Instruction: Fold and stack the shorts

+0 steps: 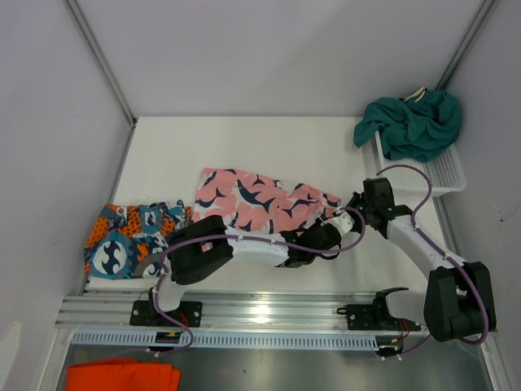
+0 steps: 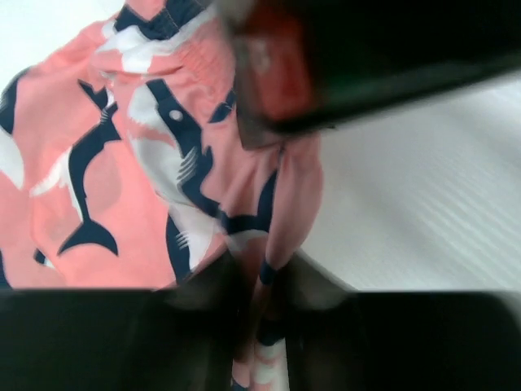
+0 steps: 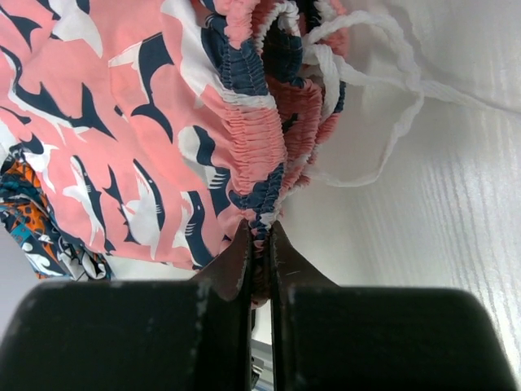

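The pink shark shorts lie spread in the middle of the white table, their elastic waistband bunched at the right end. My right gripper is shut on that waistband's edge, at the shorts' right corner. My left gripper reaches across to the same end, with a fold of the pink fabric pinched between its fingers. The blue and orange print shorts lie at the left near the front edge. The teal shorts are heaped on the basket at the back right.
A white mesh basket stands against the right wall. A white drawstring trails from the waistband onto the table. A bright orange cloth lies below the metal rail in front. Grey walls close in both sides.
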You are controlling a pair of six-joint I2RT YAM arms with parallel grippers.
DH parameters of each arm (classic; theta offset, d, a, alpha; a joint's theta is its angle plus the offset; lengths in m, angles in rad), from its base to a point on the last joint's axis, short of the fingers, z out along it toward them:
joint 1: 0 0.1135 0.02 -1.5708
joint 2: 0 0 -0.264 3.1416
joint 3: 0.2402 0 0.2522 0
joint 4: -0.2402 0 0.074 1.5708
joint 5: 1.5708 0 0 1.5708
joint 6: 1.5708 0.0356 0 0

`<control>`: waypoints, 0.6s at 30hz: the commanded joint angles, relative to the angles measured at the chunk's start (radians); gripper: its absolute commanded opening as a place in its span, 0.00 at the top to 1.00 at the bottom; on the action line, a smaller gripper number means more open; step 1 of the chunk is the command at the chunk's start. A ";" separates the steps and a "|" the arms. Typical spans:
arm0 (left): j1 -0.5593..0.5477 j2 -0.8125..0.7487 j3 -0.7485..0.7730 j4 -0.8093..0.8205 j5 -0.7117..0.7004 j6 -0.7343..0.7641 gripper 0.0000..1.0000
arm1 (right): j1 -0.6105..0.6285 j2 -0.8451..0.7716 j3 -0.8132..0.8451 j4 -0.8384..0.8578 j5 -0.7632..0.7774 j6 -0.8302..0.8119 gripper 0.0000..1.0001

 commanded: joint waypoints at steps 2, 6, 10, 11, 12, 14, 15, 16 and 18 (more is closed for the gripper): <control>0.015 0.016 0.057 -0.012 -0.047 -0.016 1.00 | 0.000 -0.001 0.016 0.020 -0.064 0.004 0.94; 0.019 -0.013 0.013 0.027 -0.027 -0.027 1.00 | -0.042 0.025 -0.024 0.086 -0.161 0.009 0.68; 0.024 -0.052 -0.033 0.070 -0.013 -0.034 1.00 | -0.103 0.034 -0.049 0.140 -0.261 0.024 0.41; 0.028 -0.056 -0.039 0.070 -0.006 -0.042 1.00 | -0.117 0.032 -0.052 0.146 -0.274 0.026 0.39; 0.030 -0.056 -0.040 0.072 0.000 -0.043 1.00 | -0.123 0.032 -0.052 0.154 -0.281 0.027 0.38; 0.033 -0.056 -0.046 0.076 0.007 -0.045 1.00 | -0.141 0.040 -0.059 0.166 -0.310 0.036 0.34; 0.035 -0.058 -0.044 0.078 0.011 -0.048 1.00 | -0.146 0.048 -0.062 0.178 -0.319 0.036 0.34; 0.035 -0.058 -0.047 0.079 0.014 -0.047 1.00 | -0.151 0.054 -0.072 0.186 -0.330 0.039 0.33; 0.035 -0.061 -0.047 0.081 0.014 -0.050 1.00 | -0.161 0.081 -0.088 0.226 -0.353 0.055 0.30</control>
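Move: The pink shorts' waistband edge already lies between the left gripper's half-shut fingers. The right gripper still holds its corner at its own fingertips, some 4 cm farther out, level sideways and about 3 cm higher. The shorts' body spreads about 19 cm left and 4 cm ahead of the left hand, 3 cm lower. The white basket stands some 18 cm right and 9 cm ahead of the right hand, about 6 cm lower. Shut the left fingers fully on the waistband edge to pinch the cloth, easing that hand roughly 1 cm forward and then about 1 cm left and down. Once it grips, open the right fingers wide to let go of the corner, keeping that hand nearly in place while it rolls some 15 degrees, left side rising. ##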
